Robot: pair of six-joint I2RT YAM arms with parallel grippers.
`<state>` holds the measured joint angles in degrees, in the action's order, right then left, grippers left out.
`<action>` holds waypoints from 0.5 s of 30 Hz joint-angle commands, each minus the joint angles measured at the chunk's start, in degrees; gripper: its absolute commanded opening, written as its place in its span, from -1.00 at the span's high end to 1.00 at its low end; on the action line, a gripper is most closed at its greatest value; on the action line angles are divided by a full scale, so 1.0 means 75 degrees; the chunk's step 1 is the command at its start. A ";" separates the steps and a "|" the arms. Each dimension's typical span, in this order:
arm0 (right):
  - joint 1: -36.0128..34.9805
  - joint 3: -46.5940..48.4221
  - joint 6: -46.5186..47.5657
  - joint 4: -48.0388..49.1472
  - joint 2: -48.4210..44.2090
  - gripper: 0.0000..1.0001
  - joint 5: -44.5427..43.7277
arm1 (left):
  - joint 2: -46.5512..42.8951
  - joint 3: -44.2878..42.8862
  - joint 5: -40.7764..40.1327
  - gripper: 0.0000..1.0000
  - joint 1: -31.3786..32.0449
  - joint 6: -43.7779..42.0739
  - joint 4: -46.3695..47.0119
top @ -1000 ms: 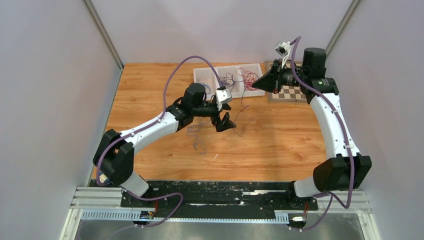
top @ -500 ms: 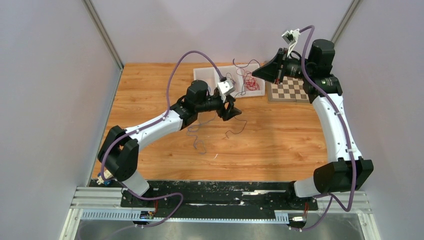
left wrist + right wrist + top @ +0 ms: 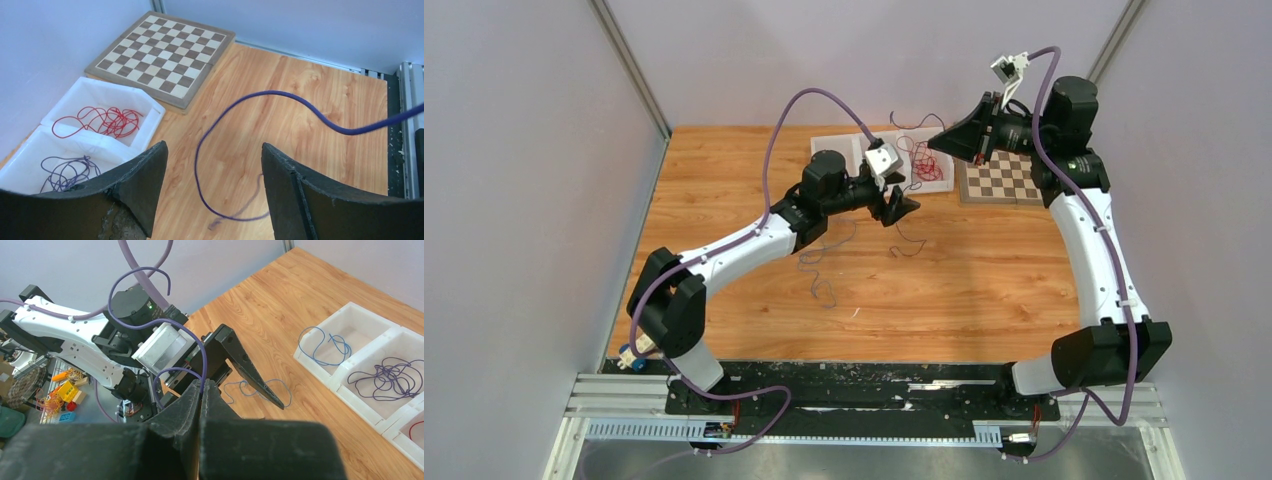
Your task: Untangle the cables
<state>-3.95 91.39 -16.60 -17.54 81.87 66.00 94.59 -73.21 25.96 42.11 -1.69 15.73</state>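
My right gripper point(image 3: 934, 144) hangs above the white tray point(image 3: 836, 150), shut on a thin dark purple cable point(image 3: 150, 322) that loops up from its tips point(image 3: 201, 383). That cable's lower end trails over the wood point(image 3: 908, 247). My left gripper point(image 3: 902, 208) hovers just in front of the tray, open. In the left wrist view the purple cable point(image 3: 199, 165) curves through the gap between its fingers point(image 3: 213, 148), touching neither. A blue cable point(image 3: 820, 272) lies loose on the table. In the tray lie a red cable point(image 3: 100, 121), purple cables point(image 3: 65, 172) and a blue cable point(image 3: 322, 342).
A chessboard point(image 3: 999, 181) lies flat at the back right, beside the tray. Grey walls close in the table at the left, back and right. The arms' thick lilac hoses point(image 3: 809, 98) arch above the workspace.
The left gripper has moved back and right toward the tray, its jaws narrowing, then widening again. The right gripper rose and shifted right with the purple cable, then held still.
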 commanded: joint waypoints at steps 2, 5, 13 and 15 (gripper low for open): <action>-0.0036 0.0078 -0.0429 0.0416 -0.0321 1.00 0.0135 | 0.0157 -0.0313 0.0408 -0.53 0.0085 0.0027 0.0472; -0.0036 0.0149 -0.0529 0.0440 -0.0296 1.00 0.0121 | 0.0250 -0.0388 0.0486 -0.39 0.0181 0.0070 0.0497; 0.0848 -0.0586 -0.0054 0.0221 -0.0439 1.00 -0.0203 | -0.0553 0.0050 0.0253 0.96 0.0198 -0.0197 0.0584; 0.1265 -0.0884 0.0863 -0.0413 -0.0414 1.00 -0.0686 | -0.0916 0.0262 0.0065 1.00 0.0173 -0.0265 0.0566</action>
<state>-0.10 88.23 -18.06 -16.12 79.90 65.73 95.02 -72.90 27.83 43.13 -2.31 16.67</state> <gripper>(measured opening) 0.004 0.020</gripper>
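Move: The purple cable hangs from my shut right fingers, and the strand I want passes just off my open left fingertips, about 2 cm to the right and level with them. From my right hand that strand is some 14 cm below and 2 cm to the left. From my left hand, the red cable in the tray lies about 24 cm ahead, 6 cm right and 26 cm down; the loose blue cable is roughly 2 cm ahead, 17 cm left, 28 cm down. I close my left fingers from about three-quarters open to shut, pinching the hanging purple strand, while that hand eases about 1 cm right and back, dipping slightly and coming up again. My right hand keeps its pinch higher up the cable, nearly still at first, then sets off about 2 cm to the right, away from my left hand. ##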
